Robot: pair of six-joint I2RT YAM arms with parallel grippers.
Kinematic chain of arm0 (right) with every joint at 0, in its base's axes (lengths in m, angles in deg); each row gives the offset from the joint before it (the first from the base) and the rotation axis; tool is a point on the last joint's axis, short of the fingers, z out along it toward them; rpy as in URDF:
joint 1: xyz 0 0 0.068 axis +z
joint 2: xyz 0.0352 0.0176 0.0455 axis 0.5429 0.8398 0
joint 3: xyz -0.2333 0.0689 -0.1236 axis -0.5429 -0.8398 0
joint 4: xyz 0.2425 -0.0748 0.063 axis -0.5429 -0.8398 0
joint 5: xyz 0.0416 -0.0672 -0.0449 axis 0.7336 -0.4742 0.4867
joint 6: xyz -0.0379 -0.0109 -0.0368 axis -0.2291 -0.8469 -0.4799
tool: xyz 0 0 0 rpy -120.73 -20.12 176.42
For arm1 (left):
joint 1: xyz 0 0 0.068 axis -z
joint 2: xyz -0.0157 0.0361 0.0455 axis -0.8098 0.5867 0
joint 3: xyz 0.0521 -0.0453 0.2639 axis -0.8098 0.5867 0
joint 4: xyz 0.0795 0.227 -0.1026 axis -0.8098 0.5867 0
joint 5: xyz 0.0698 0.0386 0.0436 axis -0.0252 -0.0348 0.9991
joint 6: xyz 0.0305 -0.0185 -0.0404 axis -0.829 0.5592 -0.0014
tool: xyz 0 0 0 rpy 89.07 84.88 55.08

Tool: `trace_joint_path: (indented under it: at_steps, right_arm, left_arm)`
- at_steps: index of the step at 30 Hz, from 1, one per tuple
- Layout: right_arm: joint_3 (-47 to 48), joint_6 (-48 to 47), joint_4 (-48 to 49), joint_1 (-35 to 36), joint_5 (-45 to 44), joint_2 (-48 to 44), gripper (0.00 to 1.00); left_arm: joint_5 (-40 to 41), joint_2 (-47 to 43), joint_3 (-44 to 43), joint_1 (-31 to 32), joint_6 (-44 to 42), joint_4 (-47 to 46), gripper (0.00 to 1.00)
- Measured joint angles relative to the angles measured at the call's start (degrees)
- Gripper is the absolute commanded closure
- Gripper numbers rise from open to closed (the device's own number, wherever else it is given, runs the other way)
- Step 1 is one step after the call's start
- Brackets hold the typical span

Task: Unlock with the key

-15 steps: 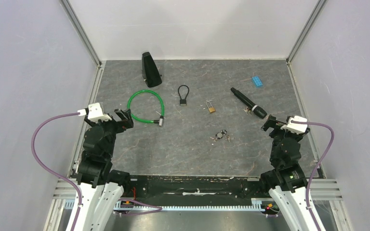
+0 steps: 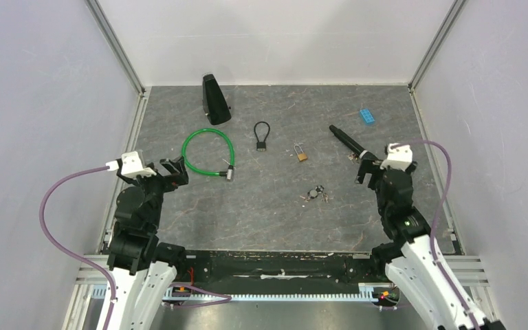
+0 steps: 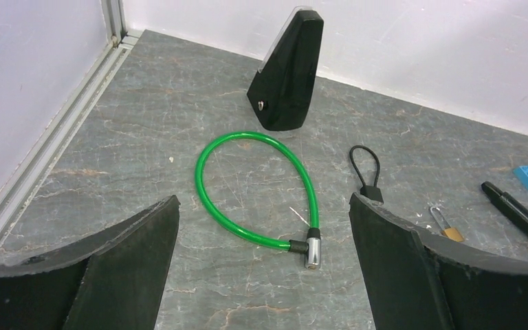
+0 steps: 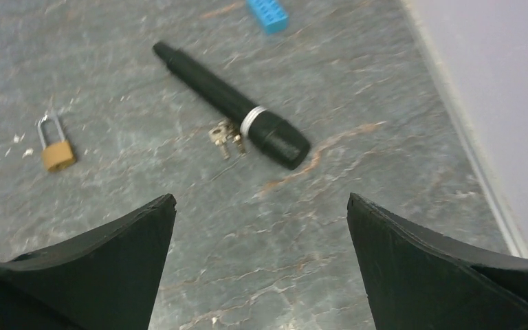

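A small brass padlock [image 2: 302, 156] lies mid-table, also in the right wrist view [image 4: 57, 152]. A green cable lock [image 2: 229, 174] lies at the left, its metal cylinder [image 3: 312, 246] ahead of my left gripper. A small black loop lock [image 2: 262, 145] sits between them. A pair of small keys [image 4: 225, 139] lies against the black flashlight [image 4: 234, 106], and a key bunch [image 2: 315, 194] lies nearer the centre. My left gripper [image 3: 262, 199] is open and empty, just short of the green cable. My right gripper [image 4: 261, 197] is open and empty, just short of the flashlight's keys.
A black wedge-shaped block [image 2: 214, 101] stands at the back left. A blue brick [image 2: 367, 115] lies at the back right beyond the flashlight [image 2: 347, 141]. White walls and metal rails enclose the grey marbled table [image 2: 268, 213].
My right arm has swung forward and left, bringing its gripper close to the flashlight's thick end. The left arm has barely shifted. Nothing on the table moved.
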Motion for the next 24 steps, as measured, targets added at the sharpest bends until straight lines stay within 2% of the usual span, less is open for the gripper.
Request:
trace_joint_path:
  at_steps: [6, 11, 24]
  right_arm:
    - [6.32, 0.37, -1.14, 0.0, 9.79, 18.4, 0.02]
    - [15.23, 0.28, -3.61, 0.87, 18.01, 35.39, 0.08]
    - [31.82, -2.49, -4.96, 6.6, 25.11, 59.49, 0.28]
  left_arm:
    - [0.0, -1.73, 0.02, 0.0, 0.0, 0.17, 0.02]
    - [0.13, -3.37, 0.07, 0.0, 0.0, 0.39, 0.02]
    - [1.36, -4.37, 0.07, 0.63, 0.0, 0.42, 0.02]
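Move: Lying flat on the table, the padlock is about 17 cm ahead of the right hand, 21 cm to its left and 17 cm below. The pair of keys lies roughly 15 cm ahead and 2 cm left, with the black baton's middle some 4 cm beyond that pair. The key ring is about 3 cm ahead and 16 cm left. From the left hand the padlock is about 20 cm ahead, 32 cm right and 27 cm down. Sweeping quickly left, forward and down towards the padlock, the right hand covers about 20 cm, with left the largest part. The wrist tips down some 35 degrees and swings counter-clockwise, while the empty fingers draw in from wide open to about three quarters, still short of any touch. ##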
